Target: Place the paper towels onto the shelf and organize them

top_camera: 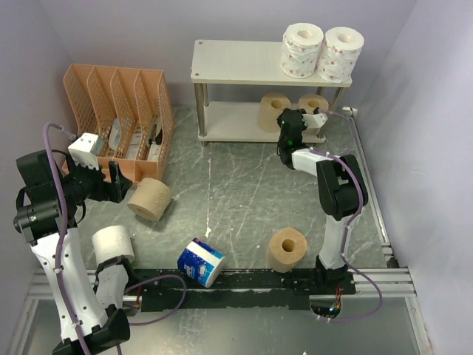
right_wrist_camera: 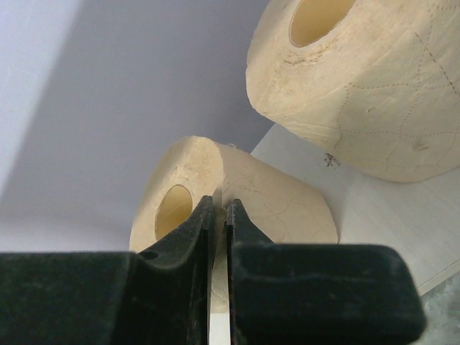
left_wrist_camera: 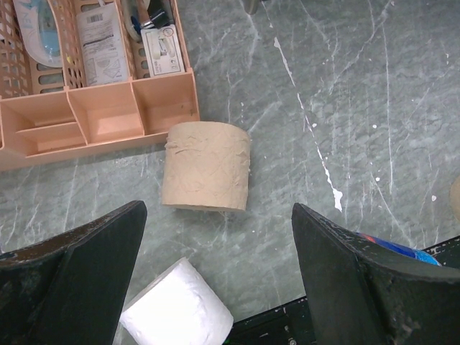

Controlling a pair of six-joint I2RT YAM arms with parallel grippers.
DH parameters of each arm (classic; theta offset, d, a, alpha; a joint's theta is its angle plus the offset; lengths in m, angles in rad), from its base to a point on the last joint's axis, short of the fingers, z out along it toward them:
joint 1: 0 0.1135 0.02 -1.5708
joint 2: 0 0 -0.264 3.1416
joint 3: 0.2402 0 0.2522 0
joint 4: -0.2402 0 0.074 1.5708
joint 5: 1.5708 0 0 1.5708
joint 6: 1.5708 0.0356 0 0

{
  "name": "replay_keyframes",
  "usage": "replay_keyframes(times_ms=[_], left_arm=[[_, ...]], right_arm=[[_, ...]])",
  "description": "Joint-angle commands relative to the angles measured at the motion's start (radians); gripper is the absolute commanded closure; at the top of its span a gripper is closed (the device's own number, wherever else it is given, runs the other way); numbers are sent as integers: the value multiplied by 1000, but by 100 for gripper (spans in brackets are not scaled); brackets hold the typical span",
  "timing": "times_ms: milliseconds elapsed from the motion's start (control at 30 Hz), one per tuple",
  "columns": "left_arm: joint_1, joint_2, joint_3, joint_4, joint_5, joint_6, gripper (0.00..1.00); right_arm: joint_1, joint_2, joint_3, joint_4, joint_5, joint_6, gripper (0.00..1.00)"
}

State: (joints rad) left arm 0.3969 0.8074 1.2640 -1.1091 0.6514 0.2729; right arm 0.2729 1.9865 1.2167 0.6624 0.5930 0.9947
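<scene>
The shelf (top_camera: 236, 63) stands at the back. Two white printed rolls (top_camera: 302, 49) (top_camera: 340, 52) sit on its top board. Two tan rolls (top_camera: 273, 111) (top_camera: 313, 103) lie on its lower board (right_wrist_camera: 388, 208). My right gripper (top_camera: 319, 117) (right_wrist_camera: 218, 208) is nearly shut and empty, close to the shelf's tan rolls (right_wrist_camera: 273, 201). My left gripper (top_camera: 122, 181) (left_wrist_camera: 219, 208) is open and empty, hovering just short of a tan roll (top_camera: 150, 198) (left_wrist_camera: 206, 165) lying on the table. A plain white roll (top_camera: 112, 244) (left_wrist_camera: 176, 305), a blue-wrapped roll (top_camera: 200, 262) and another tan roll (top_camera: 287, 250) lie near the front.
An orange mesh file organizer (top_camera: 118, 111) (left_wrist_camera: 108, 115) holding small items stands at the left, right behind the tan roll. Walls close in at the back and right. A black rail (top_camera: 251, 285) runs along the table's near edge.
</scene>
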Motion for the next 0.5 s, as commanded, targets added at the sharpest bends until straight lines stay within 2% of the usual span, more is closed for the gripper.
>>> replay_keyframes(times_ms=[0, 67, 133, 167, 267, 333, 467], left_arm=[[10, 0, 0, 25, 24, 9, 6], [9, 4, 0, 25, 25, 11, 6], [9, 6, 0, 24, 28, 11, 6], [10, 6, 1, 24, 30, 12, 6], [10, 5, 1, 24, 30, 12, 6], [11, 3, 1, 23, 29, 12, 6], [21, 6, 20, 7, 21, 11, 6]], right_arm=[[-6, -65, -7, 31, 1, -67, 81], [-4, -105, -30, 32, -2, -102, 49], [4, -159, -65, 42, 9, -145, 6], [10, -188, -86, 54, 13, -177, 1], [26, -322, -190, 92, -30, -259, 0], [41, -448, -277, 72, -121, -289, 0], [63, -635, -450, 70, -553, -355, 5]])
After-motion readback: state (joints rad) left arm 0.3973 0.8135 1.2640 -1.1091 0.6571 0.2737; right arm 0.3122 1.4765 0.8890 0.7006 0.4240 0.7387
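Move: The right hand is in the lower shelf with its fingers shut at the upper rim of the plain brown roll just set there. The roll's middle is about 5 cm ahead of the hand, 4 cm left and 4 cm below. The other brown roll stands some 9 cm right, 5 cm ahead and 4 cm below. The nearer patterned roll is on the top shelf, about 20 cm above and 6 cm ahead, straight over. The idle left hand has the just-set roll some 40 cm ahead, 41 cm right and 15 cm below. The right hand lets go of the left-hand brown roll, its shut fingers, which had a fold of the outer paper pinched, springing wide open almost at once while the hand barely shifts. It then draws up and back out of the lower shelf with growing speed, about 11 cm up and as much back, the wrist turning some 20 degrees in all as the fingers swing counter-clockwise and tip a little down. ##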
